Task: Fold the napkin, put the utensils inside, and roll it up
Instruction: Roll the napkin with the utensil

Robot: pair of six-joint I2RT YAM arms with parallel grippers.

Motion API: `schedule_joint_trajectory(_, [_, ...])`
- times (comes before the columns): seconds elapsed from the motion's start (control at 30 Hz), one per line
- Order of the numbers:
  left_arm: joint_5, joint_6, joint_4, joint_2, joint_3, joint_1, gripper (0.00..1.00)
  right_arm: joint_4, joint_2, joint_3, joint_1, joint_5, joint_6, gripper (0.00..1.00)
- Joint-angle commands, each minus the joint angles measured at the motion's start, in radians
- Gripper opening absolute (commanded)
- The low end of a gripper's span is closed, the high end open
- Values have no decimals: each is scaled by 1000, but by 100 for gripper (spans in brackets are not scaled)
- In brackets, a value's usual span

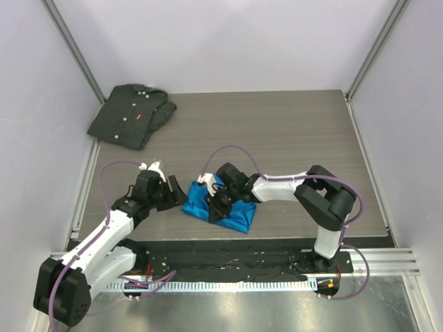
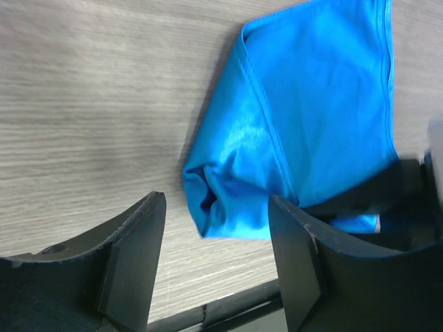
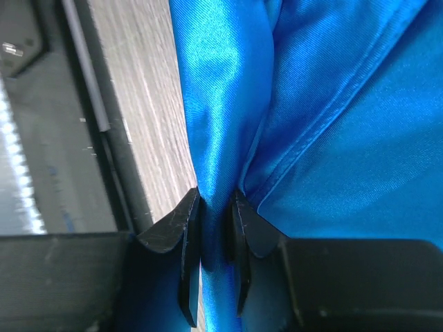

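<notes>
The bright blue napkin (image 1: 234, 211) lies folded and partly bunched near the table's front edge. My right gripper (image 1: 219, 207) is over its near side, shut on a rolled fold of the napkin (image 3: 214, 173). My left gripper (image 1: 173, 194) hovers just left of the cloth, open, with nothing between its fingers (image 2: 135, 249); the napkin's bunched end (image 2: 221, 200) lies just beyond the jaws. In the left wrist view the napkin (image 2: 318, 117) spreads up and to the right. The utensils are out of view.
A dark grey-black buttoned shirt (image 1: 131, 114) lies crumpled at the back left corner. The wooden table (image 1: 291, 131) is bounded by white walls. Its black front edge strip (image 2: 228, 311) runs in front of my left gripper.
</notes>
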Motion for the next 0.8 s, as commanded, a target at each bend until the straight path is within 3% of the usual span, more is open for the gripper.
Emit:
schedule_joint_trajectory(0.0, [72, 12, 99, -18, -30, 1, 62, -31, 74, -28, -50, -173, 58, 13])
schedule_joint_trajectory(0.23, [123, 15, 209, 54, -53, 3, 53, -57, 160, 11, -106, -267, 77, 10])
schedule_joint_trajectory(0.57, [129, 18, 291, 156, -78, 3, 41, -78, 205, 35, -116, -271, 72, 10])
schedule_joint_trajectory(0.67, [129, 15, 305, 188, -88, 3, 32, -81, 208, 38, -119, -265, 72, 10])
schedule_joint_trajectory(0.77, [129, 18, 303, 217, -90, 3, 8, -86, 191, 38, -117, -239, 75, 13])
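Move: From the open left hand, the napkin's left corner lies nearly straight below, some 2 cm to the right and 5 cm down. The right gripper, pinching the napkin's rolled near edge, is about 5 cm back, 9 cm right and 5 cm down; the napkin's near right corner is about 7 cm back, 20 cm right and 6 cm down. From the right hand, that left corner lies roughly 8 cm left and 5 cm ahead, at about its own height. The left hand eases about 2 cm to the right over the napkin's left corner and then sinks, some 3.5 cm down in all, its fingers closing most of the way as it comes down to pinch the corner. Meanwhile the right hand stays in place and keeps its grip on the rolled near edge, its wrist turning some 20 degrees so the fingertips point more back towards the base, and stops turning towards the end. ##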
